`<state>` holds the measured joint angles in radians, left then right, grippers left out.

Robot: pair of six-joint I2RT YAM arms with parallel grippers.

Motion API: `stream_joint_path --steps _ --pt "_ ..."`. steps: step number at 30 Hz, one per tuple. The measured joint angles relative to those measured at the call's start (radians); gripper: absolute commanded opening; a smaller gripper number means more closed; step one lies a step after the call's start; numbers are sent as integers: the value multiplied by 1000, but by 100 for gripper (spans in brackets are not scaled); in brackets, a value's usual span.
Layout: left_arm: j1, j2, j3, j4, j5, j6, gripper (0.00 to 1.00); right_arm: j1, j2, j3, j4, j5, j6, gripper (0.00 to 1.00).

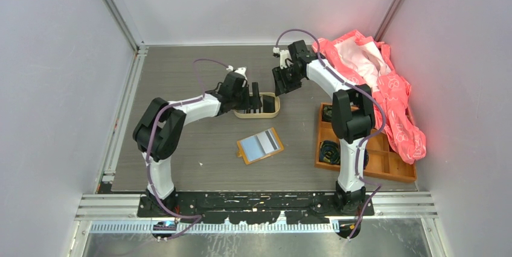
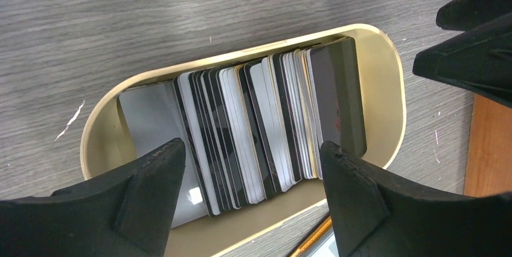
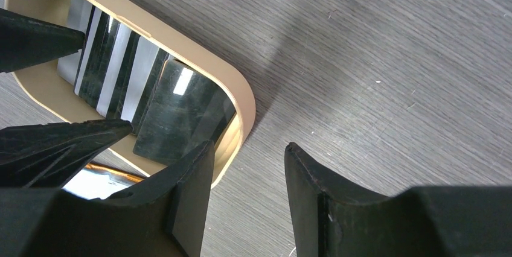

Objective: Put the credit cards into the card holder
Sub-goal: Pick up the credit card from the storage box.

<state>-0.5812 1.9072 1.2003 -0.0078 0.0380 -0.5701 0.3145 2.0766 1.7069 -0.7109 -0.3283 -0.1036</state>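
Note:
The card holder (image 1: 260, 145) lies open on the table, orange-edged with pale blue and grey inside; its edge (image 2: 311, 242) shows in the left wrist view. Several black, white and grey credit cards (image 2: 265, 121) stand on edge in an oval beige tin (image 1: 257, 106). My left gripper (image 1: 252, 98) is open, its jaws spread wide above the cards (image 2: 250, 160). My right gripper (image 1: 281, 82) is open and empty, just right of the tin's round end (image 3: 244, 109), with bare table between its fingers (image 3: 249, 160).
An orange wooden compartment tray (image 1: 386, 160) with dark cables stands at the right. A pink cloth (image 1: 386, 88) lies over its far side. The table's right back corner is crowded by these.

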Motion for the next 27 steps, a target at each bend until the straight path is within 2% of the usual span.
stream_joint_path --steps 4,9,13,16,22,27 --pt "-5 20 31 -22 -21 -13 82 0 0 -2 0 -5 2 52" --pt "-4 29 45 -30 -17 -34 77 0 0 -2 0 -11 4 52" --pt "3 29 37 -8 39 -66 67 0 0 -2 0 -17 5 51" --pt "24 27 -8 71 105 -109 61 0 0 -3 0 -24 6 51" --pt "75 25 -116 298 262 -243 57 0 0 -5 0 -40 10 51" --pt "86 29 -153 411 330 -319 54 0 0 -5 0 -51 16 51"
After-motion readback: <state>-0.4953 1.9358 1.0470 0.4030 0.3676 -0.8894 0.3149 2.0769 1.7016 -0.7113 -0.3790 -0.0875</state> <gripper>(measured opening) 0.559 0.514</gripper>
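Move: Just below the open left fingers, the row of credit cards leans in the storage box, its middle about 1 cm ahead, 2 cm to the right and 2 cm down; the dark card at its far end is some 6 cm to the right, level fore and aft. The open card holder lies about 12 cm back and 3 cm right, 5 cm lower. From the right hand the row is roughly 9 cm left, 4 cm back and 4 cm below. Raking to the right through the row, the left hand travels about 2.5 cm at nearly level height, then also climbs 2 cm late on. Meanwhile its wrist rolls some 25 degrees, swinging the fingers flatter towards the right, and they close by about a third, staying partly open, the left finger against the bundle's left side. The right hand, off the box's right end, barely drifts. ##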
